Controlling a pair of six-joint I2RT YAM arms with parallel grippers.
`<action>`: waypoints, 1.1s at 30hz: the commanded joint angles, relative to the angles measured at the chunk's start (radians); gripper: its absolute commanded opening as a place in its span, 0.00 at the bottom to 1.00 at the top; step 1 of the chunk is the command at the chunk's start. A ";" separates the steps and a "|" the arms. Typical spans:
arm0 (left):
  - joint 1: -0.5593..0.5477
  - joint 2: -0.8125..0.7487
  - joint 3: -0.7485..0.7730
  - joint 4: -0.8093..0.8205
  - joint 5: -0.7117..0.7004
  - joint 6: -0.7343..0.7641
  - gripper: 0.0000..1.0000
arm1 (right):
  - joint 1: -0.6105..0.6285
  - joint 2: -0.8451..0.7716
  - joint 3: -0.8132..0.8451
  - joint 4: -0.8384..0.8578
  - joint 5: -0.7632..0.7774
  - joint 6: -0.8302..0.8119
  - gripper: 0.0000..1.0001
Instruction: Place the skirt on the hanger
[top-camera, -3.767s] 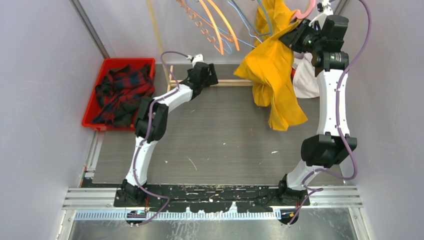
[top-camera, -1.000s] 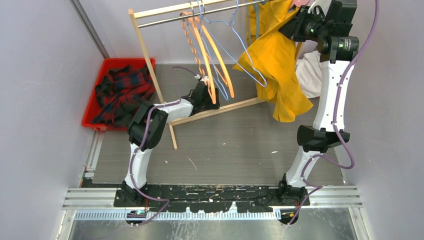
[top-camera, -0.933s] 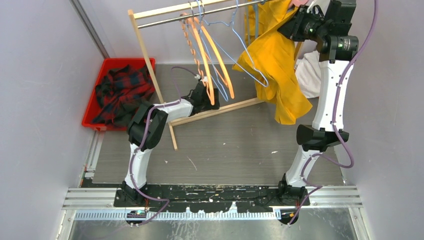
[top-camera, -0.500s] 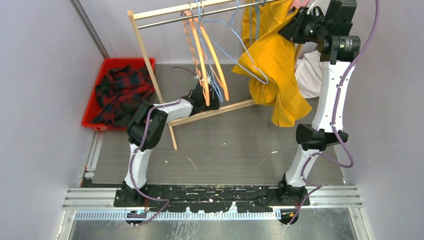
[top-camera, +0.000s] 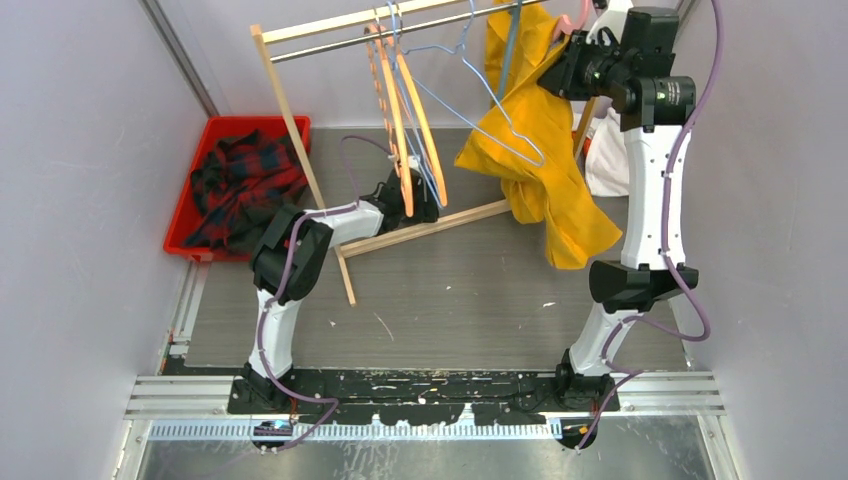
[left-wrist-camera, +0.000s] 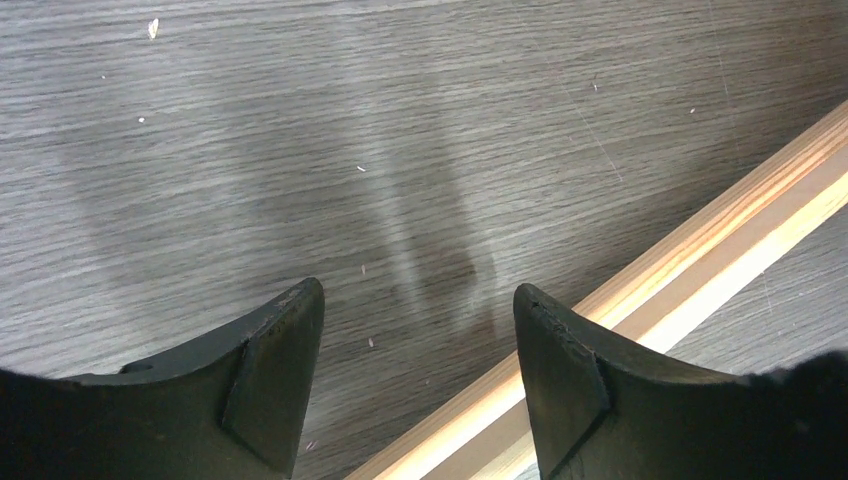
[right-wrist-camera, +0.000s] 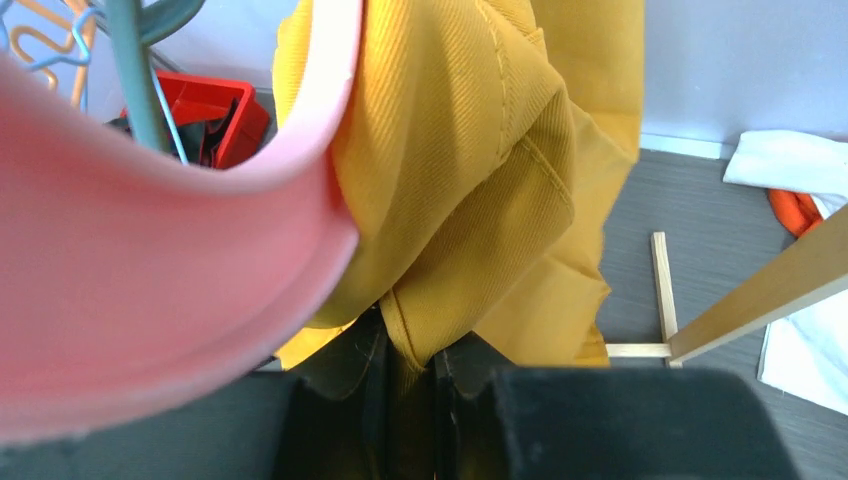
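The mustard-yellow skirt hangs in folds from the top right, high above the table. My right gripper is shut on a fold of it near the waistband; in the right wrist view the fabric is pinched between the dark fingers of that gripper. A pink hanger curves close across the left of that view, touching the skirt's upper edge, and shows as a pink tip from above. My left gripper is open and empty, low over the table beside the rack's wooden base bar.
A wooden clothes rack leans across the back, its rail carrying orange hangers and blue wire hangers. A red bin at back left holds dark plaid cloth. White cloth lies behind the right arm.
My right gripper has carried the skirt a little to the left along the rail, and the hangers have swung left. The left arm has moved lower and back towards me.
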 joint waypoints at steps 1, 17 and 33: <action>-0.016 0.000 -0.051 -0.145 0.059 0.038 0.69 | 0.016 -0.006 0.020 0.092 0.009 0.005 0.01; -0.004 -0.005 -0.057 -0.147 0.063 0.042 0.69 | 0.016 0.116 0.106 0.114 0.001 0.050 0.01; -0.002 -0.012 -0.081 -0.133 0.068 0.042 0.69 | 0.052 0.144 -0.003 0.320 -0.005 0.176 0.01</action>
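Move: The rail that the pink hanger's hook is headed for runs across about 9 cm ahead of the right hand and some 9 cm above it. The teal hanger hangs about 6 cm to this hand's left and 9 cm ahead, 3 cm higher; the blue wire hanger some 10 cm left, 6 cm ahead and slightly lower. From the left hand, that stretch of rail is roughly 20 cm right, 9 cm ahead and 50 cm up. Forward and nearly level, the right hand carries the yellow skirt and pink hanger about 6 cm towards the rail, bending left by some 2 cm over the last third as it closes on the teal hanger. The fingers keep their pinch on the bunched cloth, and the wrist barely turns. ##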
